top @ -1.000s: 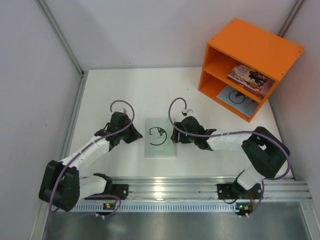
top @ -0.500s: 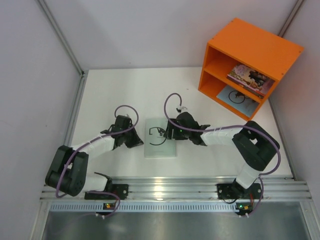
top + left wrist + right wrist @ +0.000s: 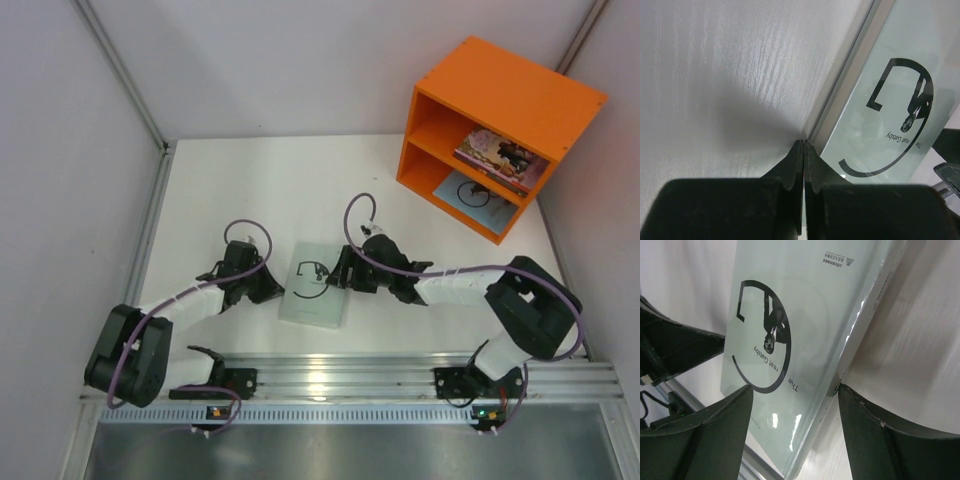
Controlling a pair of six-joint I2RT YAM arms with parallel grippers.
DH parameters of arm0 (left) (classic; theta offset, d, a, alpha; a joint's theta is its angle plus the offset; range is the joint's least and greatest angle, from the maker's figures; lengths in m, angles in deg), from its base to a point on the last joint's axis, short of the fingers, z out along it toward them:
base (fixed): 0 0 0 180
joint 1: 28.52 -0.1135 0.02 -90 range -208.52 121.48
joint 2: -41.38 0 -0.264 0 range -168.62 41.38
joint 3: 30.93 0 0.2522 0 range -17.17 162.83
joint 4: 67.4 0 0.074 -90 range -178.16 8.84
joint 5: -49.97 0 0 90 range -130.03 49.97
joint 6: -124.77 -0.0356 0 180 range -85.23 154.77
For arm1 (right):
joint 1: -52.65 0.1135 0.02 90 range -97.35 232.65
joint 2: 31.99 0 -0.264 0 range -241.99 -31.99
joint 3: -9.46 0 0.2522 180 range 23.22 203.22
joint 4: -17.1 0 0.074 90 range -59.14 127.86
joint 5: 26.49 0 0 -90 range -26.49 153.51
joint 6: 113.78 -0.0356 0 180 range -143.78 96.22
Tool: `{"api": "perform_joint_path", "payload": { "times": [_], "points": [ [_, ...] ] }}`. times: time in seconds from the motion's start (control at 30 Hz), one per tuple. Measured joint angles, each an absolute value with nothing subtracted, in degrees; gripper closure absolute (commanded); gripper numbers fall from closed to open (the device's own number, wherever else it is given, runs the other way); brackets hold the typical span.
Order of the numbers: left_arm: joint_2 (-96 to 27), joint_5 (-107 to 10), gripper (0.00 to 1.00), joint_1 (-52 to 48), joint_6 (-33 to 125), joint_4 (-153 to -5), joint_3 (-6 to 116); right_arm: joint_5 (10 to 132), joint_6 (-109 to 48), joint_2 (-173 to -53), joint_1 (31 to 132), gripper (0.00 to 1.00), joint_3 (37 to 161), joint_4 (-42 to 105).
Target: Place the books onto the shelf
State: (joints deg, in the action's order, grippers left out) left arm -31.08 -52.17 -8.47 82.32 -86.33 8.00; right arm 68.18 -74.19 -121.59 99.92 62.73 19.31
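Note:
A pale green book (image 3: 312,287) with a black swirl mark lies askew on the white table between my two arms. At its left edge my left gripper (image 3: 273,287) is shut, its tips (image 3: 804,142) low against the book (image 3: 890,95). My right gripper (image 3: 338,276) stands open astride the book's right edge. One finger hangs over the cover (image 3: 790,305) and the other touches the edge, as the right gripper (image 3: 795,388) shows in its wrist view. The orange shelf (image 3: 512,88) stands at the back right. It holds a pink illustrated book (image 3: 500,155) above and a light blue one (image 3: 470,192) below.
The aluminium rail (image 3: 400,377) with both arm bases runs along the near table edge, close to the book's near corner. Grey walls close in the left, back and right. Bare white table (image 3: 270,185) lies between the book and the shelf.
The book has turned askew and slid slightly left and nearer. My left gripper came down to its left edge. My right gripper shifted onto its right edge.

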Motion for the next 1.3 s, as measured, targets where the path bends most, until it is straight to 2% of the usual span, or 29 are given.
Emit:
{"api": "perform_joint_path", "payload": {
  "times": [0.23, 0.7, 1.07, 1.3],
  "points": [
    [-30.45, -52.15, 1.00, -8.53, 82.87, -85.30, 7.12, 67.87, -78.34, -117.66, 102.19, 0.32, 57.70, 15.14],
    [-29.20, -49.04, 1.00, -8.77, 82.89, -84.75, 6.56, 67.63, -81.77, -117.85, 105.80, 0.32, 55.60, 12.06],
    [-27.72, -48.72, 1.00, -8.82, 82.98, -85.84, 5.94, 62.43, -85.53, -115.49, 106.15, 0.35, 48.80, -4.29],
    [-27.32, -51.80, 1.00, -7.99, 83.79, -87.07, 5.97, 63.98, -88.57, -115.91, 106.83, 0.37, 48.69, -14.59]
  ]
}}
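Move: The Great Gatsby book lies between the hands. Its middle is about 6 cm left of the right hand, 1 cm back and some 3 cm below; the open fingers are already at its spine, along the right edge. From the left hand, whose shut tips are at the left edge, that middle is roughly 7 cm right, 2 cm ahead and level. The orange shelf stands some 25 cm ahead and 32 cm right of the right hand, reaching about 8 cm above it. Draw the right hand back about 4 cm with its finger kept at the book's spine, then lift it about 7 cm, easing left and slightly forward while its fingers swing up some 25 degrees towards level. Keep the left gripper shut and low against the book's left edge as a stop, letting it shift only about a centimetre. ##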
